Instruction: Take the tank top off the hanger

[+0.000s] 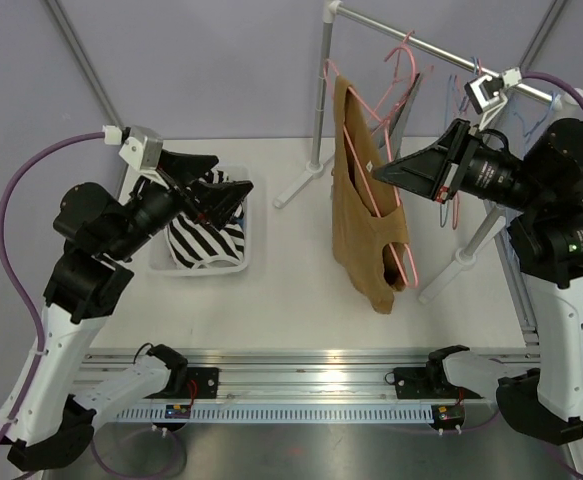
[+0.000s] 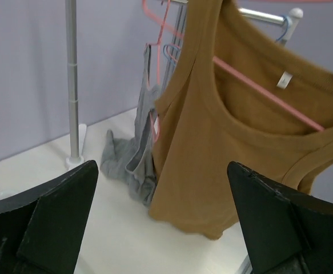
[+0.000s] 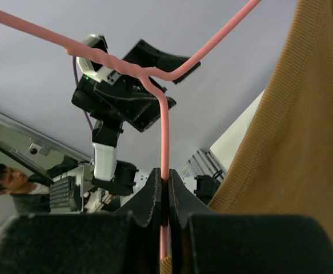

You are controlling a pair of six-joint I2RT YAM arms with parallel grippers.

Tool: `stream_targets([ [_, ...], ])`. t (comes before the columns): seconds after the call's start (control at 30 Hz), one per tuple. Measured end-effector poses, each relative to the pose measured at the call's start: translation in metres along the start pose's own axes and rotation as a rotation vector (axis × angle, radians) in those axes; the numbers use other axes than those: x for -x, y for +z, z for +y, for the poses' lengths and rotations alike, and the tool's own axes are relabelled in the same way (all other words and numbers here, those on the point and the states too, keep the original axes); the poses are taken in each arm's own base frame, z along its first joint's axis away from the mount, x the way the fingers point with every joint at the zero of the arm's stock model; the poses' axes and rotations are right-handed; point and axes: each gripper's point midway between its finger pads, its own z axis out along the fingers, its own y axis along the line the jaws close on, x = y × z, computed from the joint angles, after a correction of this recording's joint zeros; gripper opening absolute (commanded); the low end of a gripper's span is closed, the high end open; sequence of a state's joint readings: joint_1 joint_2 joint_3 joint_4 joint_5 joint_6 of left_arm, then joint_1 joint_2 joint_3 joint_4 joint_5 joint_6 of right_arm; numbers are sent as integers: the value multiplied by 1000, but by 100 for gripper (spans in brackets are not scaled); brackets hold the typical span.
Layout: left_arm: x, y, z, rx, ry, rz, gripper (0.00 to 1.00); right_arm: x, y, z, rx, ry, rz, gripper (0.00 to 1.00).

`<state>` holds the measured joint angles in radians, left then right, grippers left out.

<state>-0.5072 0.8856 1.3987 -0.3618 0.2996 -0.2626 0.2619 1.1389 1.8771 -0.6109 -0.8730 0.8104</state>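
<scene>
A brown tank top hangs on a pink hanger in mid-air in front of the clothes rack, its hem just above the table. My right gripper is shut on the hanger's thin pink stem, which is pinched between the jaws of the right gripper, with the tank top beside it. My left gripper is open over the basket, apart from the garment. In the left wrist view the tank top and hanger face the open left gripper.
A white basket at the left holds a black-and-white striped garment. The metal rack stands at the back with spare hangers on its rail. A grey garment hangs behind the tank top.
</scene>
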Motion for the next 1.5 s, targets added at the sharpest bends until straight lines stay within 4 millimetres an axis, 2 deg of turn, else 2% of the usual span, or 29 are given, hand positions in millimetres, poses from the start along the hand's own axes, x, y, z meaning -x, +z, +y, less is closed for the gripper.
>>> stream_targets([
  [0.2, 9, 34, 2, -8, 34, -30, 99, -19, 13, -29, 12, 92, 99, 0],
  [0.33, -7, 61, 8, -13, 49, 7, 99, -31, 17, -37, 22, 127, 150, 0],
  [0.6, -44, 102, -2, -74, 70, 82, 99, -54, 17, -29, 78, 105, 234, 0],
  [0.7, -52, 113, 0, -71, 69, 101, 88, -62, 16, -30, 88, 100, 252, 0],
  [0.73, -54, 116, 2, -66, 73, 106, 79, -64, 15, -30, 88, 100, 258, 0],
  [0.8, -57, 121, 6, -50, 80, 112, 69, -68, 13, -32, 85, 100, 263, 0],
  [0.97, -62, 128, 18, 0, 106, 125, 33, -74, 8, -32, 75, 81, 269, 0],
  [1.13, -61, 129, 28, 59, 133, 126, 18, -78, 5, -34, 71, 61, 273, 0],
  [1.2, -59, 127, 36, 104, 139, 126, 6, -82, 3, -37, 62, 51, 282, 0],
  [1.27, -60, 125, 47, 166, 145, 131, 0, -87, 2, -41, 50, 41, 295, 0],
  [1.43, -64, 113, 78, 351, 161, 164, 0, -107, -4, -58, 30, 28, 341, 0],
  [1.5, -59, 110, 88, 416, 166, 173, 0, -117, -8, -62, 39, 26, 360, 0],
])
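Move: About 16 cm ahead and 16 cm to the right of the open left hand, roughly 5 cm higher, is the far shoulder strap of the brown tank top, still on the pink hanger. The grey tank top hangs some 30 cm ahead and 28 cm to the right of that hand, about 25 cm lower; the bin of clothes is some 20 cm ahead, 11 cm left and 43 cm down. From the right hand the strap is about 20 cm ahead and 7 cm left, nearly level. Reaching forward and to the right, the left hand sinks slightly, shuts its wide-open fingers on the tank top's far strap and draws it about 6 cm left, still going forward and turning counter-clockwise. The right hand keeps its grip on the pink hanger, lowering it some 13 cm and drawing it back slightly, with a turn of about 15 degrees counter-clockwise. ##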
